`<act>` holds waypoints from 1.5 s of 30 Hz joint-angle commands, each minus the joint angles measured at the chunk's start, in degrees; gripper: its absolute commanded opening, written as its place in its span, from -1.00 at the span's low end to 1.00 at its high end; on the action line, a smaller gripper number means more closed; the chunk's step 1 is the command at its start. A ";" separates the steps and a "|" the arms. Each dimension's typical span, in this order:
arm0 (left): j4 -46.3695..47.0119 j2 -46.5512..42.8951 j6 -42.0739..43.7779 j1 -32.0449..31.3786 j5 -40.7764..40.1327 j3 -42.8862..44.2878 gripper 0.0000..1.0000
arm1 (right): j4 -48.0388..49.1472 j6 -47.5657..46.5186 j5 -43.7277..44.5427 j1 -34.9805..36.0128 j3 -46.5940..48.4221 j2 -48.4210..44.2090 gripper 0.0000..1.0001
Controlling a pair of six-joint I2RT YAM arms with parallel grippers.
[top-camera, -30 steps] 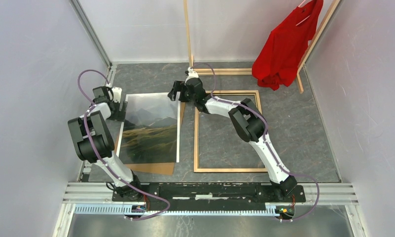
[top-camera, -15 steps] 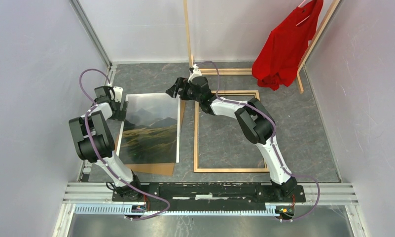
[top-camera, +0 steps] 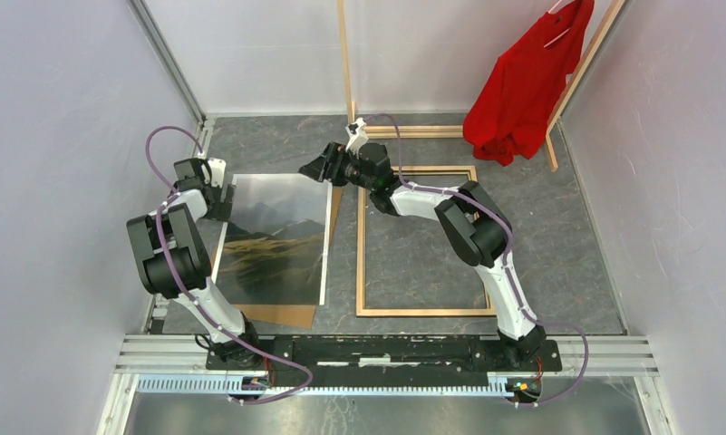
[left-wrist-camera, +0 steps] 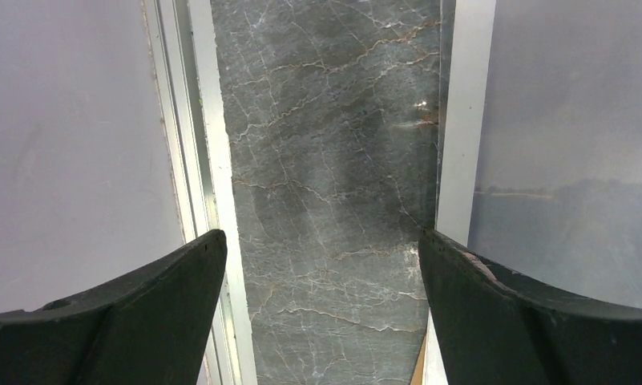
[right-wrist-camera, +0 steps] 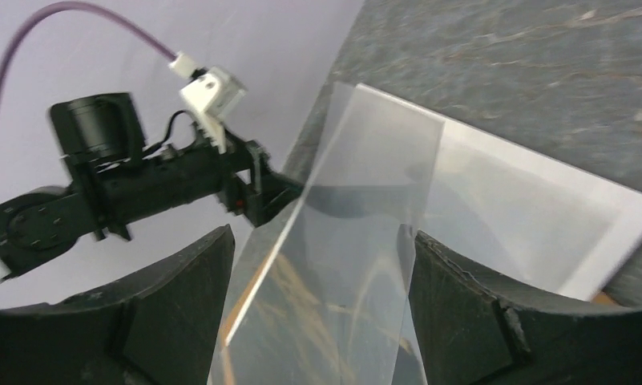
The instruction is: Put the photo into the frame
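Note:
The photo (top-camera: 273, 240), green hills with a white border, lies face up on the floor left of centre. The frame (top-camera: 360, 263) lies to its right, light wood side up. My left gripper (top-camera: 223, 195) stands open at the photo's far left corner. In the left wrist view bare floor shows between the left gripper (left-wrist-camera: 321, 241) fingers, and the photo's white border (left-wrist-camera: 462, 120) runs by the right one. My right gripper (top-camera: 321, 168) is at the photo's far right corner. Its jaws (right-wrist-camera: 321, 237) stand apart, with a glossy see-through sheet (right-wrist-camera: 357, 200) tilted up between them.
A brown backing board (top-camera: 286, 314) sticks out under the photo's near edge. A wooden clothes rack (top-camera: 572, 82) with a red shirt (top-camera: 527, 86) stands at the back right. The enclosure's white rail (left-wrist-camera: 209, 120) and wall lie close to the left gripper.
The right gripper has moved up and slightly left at the photo's far right corner, and its jaws have narrowed a little. The photo's near end has swung slightly left. The left arm has stayed still.

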 commanded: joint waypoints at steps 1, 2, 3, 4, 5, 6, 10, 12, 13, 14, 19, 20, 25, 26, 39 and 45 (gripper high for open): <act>-5.30 2.87 -1.47 -0.62 1.06 -3.40 0.91 | 10.98 8.29 -10.08 0.19 1.70 3.68 0.59; -5.40 2.90 -1.42 -0.63 1.09 -3.39 0.91 | 12.49 9.56 -10.83 -0.14 1.63 4.30 0.56; -5.43 2.98 -1.34 -0.65 1.07 -3.32 0.91 | 12.84 10.05 -11.10 -0.32 1.28 4.39 0.53; -5.43 2.99 -1.33 -0.61 1.00 -3.24 0.91 | 12.72 9.94 -11.13 -0.33 0.87 4.27 0.52; -5.46 3.07 -1.33 -0.60 0.99 -3.18 0.91 | 12.42 9.38 -11.09 -0.42 0.25 3.98 0.52; -5.47 3.09 -1.33 -0.60 0.97 -3.14 0.91 | 11.79 8.86 -11.02 -0.38 -0.32 3.43 0.52; -5.49 3.15 -1.33 -0.64 0.72 -2.91 0.91 | 7.20 5.88 -10.05 -0.43 -3.58 0.64 0.39; -5.54 3.09 -1.33 -0.65 0.70 -2.87 0.91 | 3.92 3.76 -8.87 -0.31 -5.31 -1.27 0.20; -5.60 3.10 -1.40 -0.58 0.67 -2.87 0.91 | 2.55 2.98 -8.46 -0.33 -5.80 -2.05 0.03; -5.68 3.09 -1.46 -0.64 0.71 -2.80 0.91 | 0.56 2.18 -8.05 -0.30 -5.99 -2.68 -0.16; -7.99 2.10 -1.44 -0.34 1.37 -1.64 0.91 | -4.68 1.75 -10.00 -0.41 -3.72 -4.15 -0.93; -8.76 1.42 -1.30 0.13 1.65 -1.17 0.92 | -6.51 1.57 -10.51 -0.40 -3.02 -4.73 -1.00; -12.41 -2.31 0.11 1.27 1.91 0.72 0.99 | -18.00 -3.06 -11.91 -1.16 -2.41 -12.95 -1.00; -12.89 -3.27 0.40 1.22 1.75 0.74 1.00 | -20.88 -4.36 -11.56 -1.78 -3.30 -15.59 -1.00; -20.63 -13.52 1.38 -1.96 2.26 1.48 1.00 | -49.05 -23.22 -9.73 -21.20 -30.86 -43.48 -1.00; -23.47 -16.94 -0.54 -11.98 0.31 1.80 1.00 | -54.26 -31.14 -7.26 -26.04 -27.90 -37.76 -0.78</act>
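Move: The clear sheet's lifted corner stands between the right hand's open fingers, about 3 cm back, 1 cm right and 5 cm below the hand point. The photo's middle lies some 17 cm back, 12 cm left and 14 cm below that hand, the frame's middle 17 cm back, 30 cm right and 14 cm below. From the left hand the corner is about 26 cm right, 5 cm ahead and 6 cm above. Right hand dips, pinches the clear sheet and arcs it about 30 cm right over the frame; left hand rises. ##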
